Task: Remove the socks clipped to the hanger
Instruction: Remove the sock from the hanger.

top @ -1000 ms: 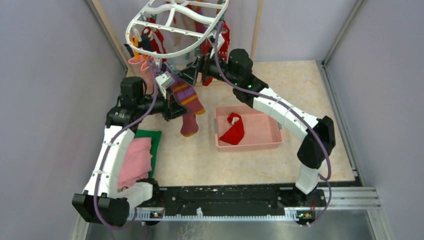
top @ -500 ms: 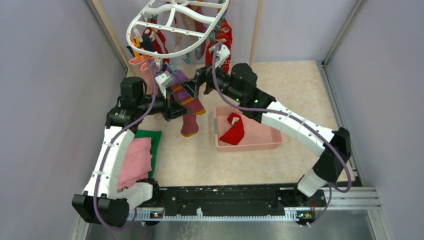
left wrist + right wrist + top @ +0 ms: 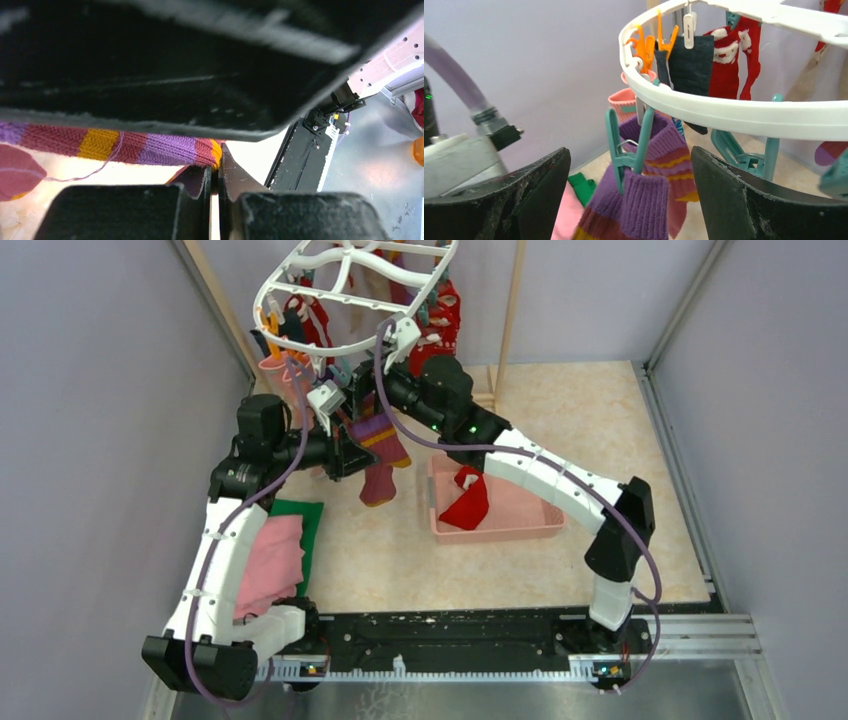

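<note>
The white oval hanger [image 3: 350, 285] hangs at the back with several socks clipped under it. A purple-striped sock [image 3: 380, 435] dangles from a teal clip [image 3: 624, 150] on the ring [image 3: 734, 112]. My left gripper [image 3: 345, 452] is shut on this sock's lower part; in the left wrist view the striped knit [image 3: 150, 147] is pinched at the fingertips [image 3: 216, 172]. My right gripper [image 3: 631, 195] is open, its fingers [image 3: 524, 200] on either side of the clip and the sock's purple cuff [image 3: 644, 205], not touching them. Dark navy [image 3: 689, 60], red [image 3: 729, 65] and pink [image 3: 624, 100] socks hang behind.
A pink mesh basket [image 3: 540, 525] on the floor right of centre holds a red sock [image 3: 465, 502]. Folded pink and green cloths [image 3: 270, 560] lie at the left. A wooden pole [image 3: 510, 310] stands behind the hanger. Grey walls close both sides.
My right arm has shifted slightly left near the clip holding the purple-striped sock. The left gripper has kept its hold in place.
</note>
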`<state>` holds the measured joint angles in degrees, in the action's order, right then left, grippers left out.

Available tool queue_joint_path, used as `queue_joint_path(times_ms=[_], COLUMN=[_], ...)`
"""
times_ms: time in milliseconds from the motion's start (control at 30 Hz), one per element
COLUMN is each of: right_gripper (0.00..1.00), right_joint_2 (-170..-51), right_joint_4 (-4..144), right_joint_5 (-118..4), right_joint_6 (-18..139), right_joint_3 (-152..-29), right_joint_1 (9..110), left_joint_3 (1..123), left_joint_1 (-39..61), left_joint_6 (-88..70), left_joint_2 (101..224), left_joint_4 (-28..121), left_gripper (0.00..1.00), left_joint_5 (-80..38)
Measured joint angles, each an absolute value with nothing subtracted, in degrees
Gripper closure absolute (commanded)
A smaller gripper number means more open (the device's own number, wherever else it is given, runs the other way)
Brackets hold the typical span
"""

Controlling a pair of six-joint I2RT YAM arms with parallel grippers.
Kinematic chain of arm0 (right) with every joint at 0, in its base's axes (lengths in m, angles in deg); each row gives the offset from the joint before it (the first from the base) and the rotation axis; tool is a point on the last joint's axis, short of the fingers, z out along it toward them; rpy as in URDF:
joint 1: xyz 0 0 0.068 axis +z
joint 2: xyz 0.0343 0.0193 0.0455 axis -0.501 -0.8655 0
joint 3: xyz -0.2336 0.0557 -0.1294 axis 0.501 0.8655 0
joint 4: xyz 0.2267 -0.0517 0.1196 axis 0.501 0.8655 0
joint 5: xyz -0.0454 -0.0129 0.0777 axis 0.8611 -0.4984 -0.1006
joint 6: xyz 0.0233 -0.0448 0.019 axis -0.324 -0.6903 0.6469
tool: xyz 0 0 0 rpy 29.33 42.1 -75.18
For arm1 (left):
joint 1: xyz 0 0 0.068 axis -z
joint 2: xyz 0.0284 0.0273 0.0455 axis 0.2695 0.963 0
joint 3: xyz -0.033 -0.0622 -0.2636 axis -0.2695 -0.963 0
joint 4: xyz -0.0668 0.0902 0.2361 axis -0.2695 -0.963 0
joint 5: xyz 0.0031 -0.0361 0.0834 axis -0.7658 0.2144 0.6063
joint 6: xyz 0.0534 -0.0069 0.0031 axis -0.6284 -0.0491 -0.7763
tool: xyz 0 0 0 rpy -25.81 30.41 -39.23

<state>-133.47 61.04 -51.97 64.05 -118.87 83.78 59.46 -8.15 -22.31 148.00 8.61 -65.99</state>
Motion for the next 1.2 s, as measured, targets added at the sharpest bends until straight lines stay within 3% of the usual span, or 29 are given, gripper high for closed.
queue_joint_path(times_ms=[633,800,1033,1200], right_gripper=[0.34,0.52,0.64,0.86], right_joint_2=[-141.17,-142.37,-141.74,-141.36], right_joint_4=[59.99,59.14,51.45,47.53], right_joint_5=[-51.07,-51.16,-52.01,-53.08], right_joint_6=[60.99,61.20,64.24,69.25], right_joint_3=[-127.55,-128.22,-124.60,-121.32], right_joint_1=[83.80,83.80,83.54,82.44], left_joint_3=[59.46,59.46,59.44,59.44], left_joint_1=[-8.06,-8.04,-8.04,-8.04], left_joint_6=[-22.14,-22.14,-22.18,-22.27], left_joint_2=[148.00,148.00,148.00,148.00], left_joint_4=[8.37,8.11,8.07,7.98], left_gripper=[1.00,1.00,1.00,1.00], left_joint_5=[-65.96,-65.92,-65.31,-65.09])
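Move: The teal clip gripping the purple striped sock on the hanger's front rim is about 3 cm ahead of the right hand and 3 cm to its left, level with its open fingers. The next teal clip is some 6 cm ahead and 2 cm to the right; the orange clips are about 10 cm ahead and 12 cm left. From the left hand, which already holds the sock's lower part, the aimed clip is roughly 11 cm ahead, 5 cm left and 10 cm up. The teal clip at the top of the striped sock is taken between the right hand's fingers: that hand eases about 4 cm forward and left to it under the front rim, bobbing a centimetre or so up and down, then closes from wide open to pinch its two prongs while the fingertips tilt up some 10 degrees. The left hand stays put, keeping its shut grip on the sock below. ##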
